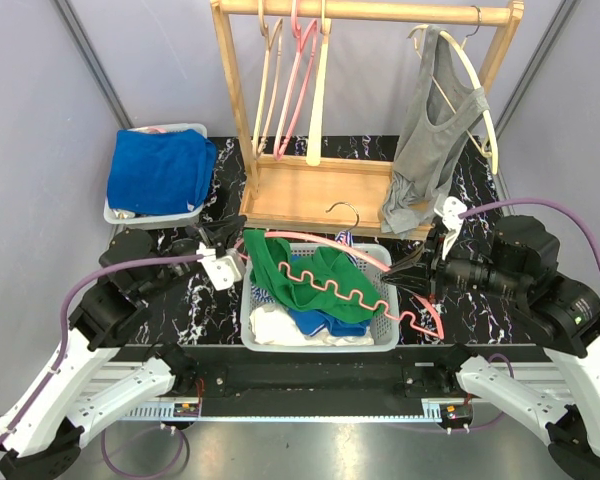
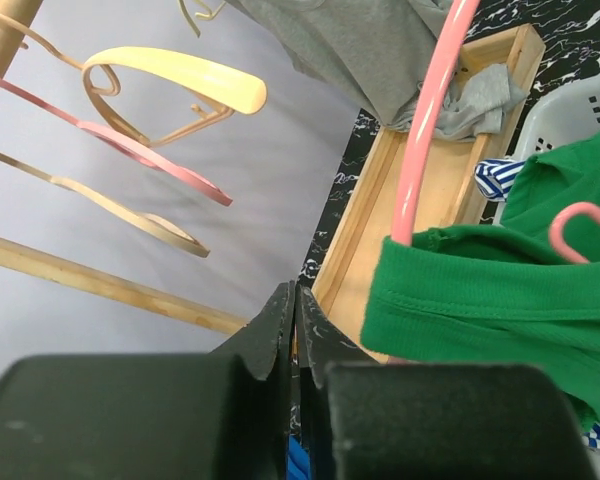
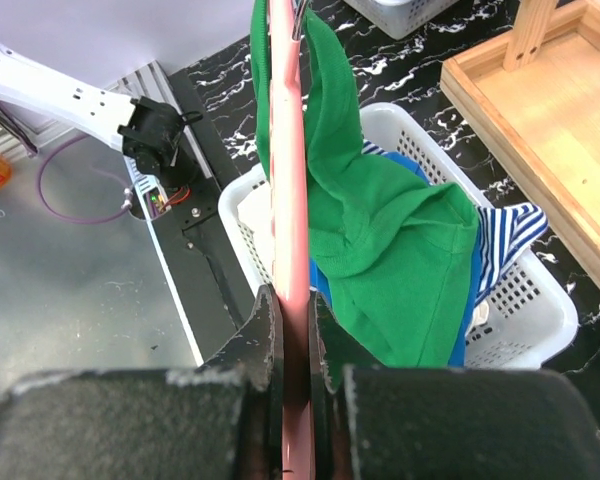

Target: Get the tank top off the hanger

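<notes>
A green tank top (image 1: 302, 272) hangs on a pink hanger (image 1: 332, 284) that lies tilted over the white basket (image 1: 382, 340). My right gripper (image 1: 408, 276) is shut on the hanger's right arm; in the right wrist view the pink bar (image 3: 288, 150) runs between the jaws of the gripper (image 3: 292, 300), with the green cloth (image 3: 400, 250) draped to its right. My left gripper (image 1: 236, 232) sits at the hanger's left end, shut. In the left wrist view it (image 2: 296, 296) holds nothing, just left of the green hem (image 2: 500, 300) and the pink bar (image 2: 425, 130).
A wooden rack (image 1: 320, 190) stands behind the basket with several bare hangers and a grey top (image 1: 430, 130) on a cream hanger. A grey bin of blue cloth (image 1: 160, 170) sits at the back left. Striped and white clothes lie in the basket.
</notes>
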Available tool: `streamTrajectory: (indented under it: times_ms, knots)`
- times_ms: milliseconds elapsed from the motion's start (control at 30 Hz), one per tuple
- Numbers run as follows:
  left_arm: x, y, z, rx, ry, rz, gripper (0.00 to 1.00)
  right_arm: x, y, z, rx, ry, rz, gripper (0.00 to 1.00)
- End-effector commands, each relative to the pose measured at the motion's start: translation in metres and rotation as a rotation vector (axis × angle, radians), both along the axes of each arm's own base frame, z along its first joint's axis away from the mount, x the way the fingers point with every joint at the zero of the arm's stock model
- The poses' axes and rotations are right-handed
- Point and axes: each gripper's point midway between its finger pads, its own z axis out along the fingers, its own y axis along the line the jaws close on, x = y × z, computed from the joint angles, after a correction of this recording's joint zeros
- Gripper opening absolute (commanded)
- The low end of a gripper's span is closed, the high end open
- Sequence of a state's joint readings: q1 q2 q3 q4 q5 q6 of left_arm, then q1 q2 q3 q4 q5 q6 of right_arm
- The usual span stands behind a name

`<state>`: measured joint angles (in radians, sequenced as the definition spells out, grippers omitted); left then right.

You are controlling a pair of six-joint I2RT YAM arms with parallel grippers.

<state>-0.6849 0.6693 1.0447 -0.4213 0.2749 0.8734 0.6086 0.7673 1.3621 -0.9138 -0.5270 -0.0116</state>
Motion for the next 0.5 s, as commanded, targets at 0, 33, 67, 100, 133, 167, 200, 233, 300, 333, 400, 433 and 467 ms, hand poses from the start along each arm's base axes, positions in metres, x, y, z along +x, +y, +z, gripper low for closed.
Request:
streamTrajectory:
  times_ms: [0, 33, 67, 100, 133, 167, 200, 233, 300, 333, 400, 433, 467]
  knots:
    - [-0.004, -0.001, 0.006, -0.026, -0.009, -0.015, 0.09, -0.002, -0.007, 0.031, 0.037, -0.103, -0.021, 0.0]
    - [-0.009, -0.004, 0.007, -0.048, 0.02, -0.039, 0.16, -0.002, -0.009, 0.033, 0.035, -0.107, -0.025, 0.0]
    - [-0.013, -0.007, 0.01, -0.068, 0.045, -0.061, 0.3, -0.001, -0.009, 0.032, 0.029, -0.102, -0.027, 0.0]
    - [-0.023, -0.012, 0.021, -0.101, 0.064, -0.114, 0.49, -0.002, -0.01, 0.032, 0.023, -0.099, -0.029, 0.0]
    - [-0.029, -0.015, 0.017, -0.125, 0.139, -0.139, 0.63, 0.0, -0.011, 0.031, 0.016, -0.098, -0.037, 0.0]
    - [-0.034, -0.018, 0.018, -0.139, 0.176, -0.162, 0.63, 0.0, -0.011, 0.03, 0.011, -0.096, -0.04, 0.0]
    - [-0.042, -0.022, 0.017, -0.151, 0.218, -0.198, 0.64, 0.001, -0.011, 0.03, 0.01, -0.098, -0.042, 0.0]
    - [-0.045, -0.024, 0.009, -0.175, 0.297, -0.2, 0.64, 0.002, -0.01, 0.03, 0.008, -0.103, -0.039, 0.0]
    - [-0.046, -0.024, -0.001, -0.199, 0.366, -0.189, 0.64, 0.006, -0.009, 0.03, 0.006, -0.108, -0.045, 0.0]
    - [-0.046, -0.026, -0.016, -0.211, 0.437, -0.173, 0.64, 0.008, -0.009, 0.03, -0.001, -0.108, -0.049, 0.0]
    - [-0.049, -0.026, -0.027, -0.246, 0.506, -0.162, 0.65, 0.01, -0.009, 0.032, -0.005, -0.113, -0.054, 0.0]
    - [-0.05, -0.028, -0.038, -0.243, 0.541, -0.164, 0.66, 0.011, -0.009, 0.032, -0.01, -0.111, -0.053, 0.0]
    - [-0.052, -0.029, -0.041, -0.248, 0.559, -0.172, 0.66, 0.011, -0.009, 0.03, -0.018, -0.104, -0.052, 0.0]
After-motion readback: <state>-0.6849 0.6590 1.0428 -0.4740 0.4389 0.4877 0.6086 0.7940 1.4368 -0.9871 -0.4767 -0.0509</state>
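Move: The green tank top's end, draped over the pink hanger, is about 5 cm to the right of my left hand, 3 cm back and 3 cm lower. The hanger's middle lies some 20 cm to the right of that hand, 3 cm back and about 1 cm lower. The laundry basket sits some 17 cm to its right, about level fore and aft, 32 cm below. From my right hand, the draped end is 26 cm left and 5 cm ahead, level in height. I open my empty left fingers from shut to well apart and draw that hand back about 4 cm, drifting 2 cm right and, at the very end, 2 cm down. The wrist tips down some 20 degrees and rolls a little, so the parted fingers face the draped end of the green tank top. My right hand keeps its pinch on the pink hanger, easing about 1 cm right. ##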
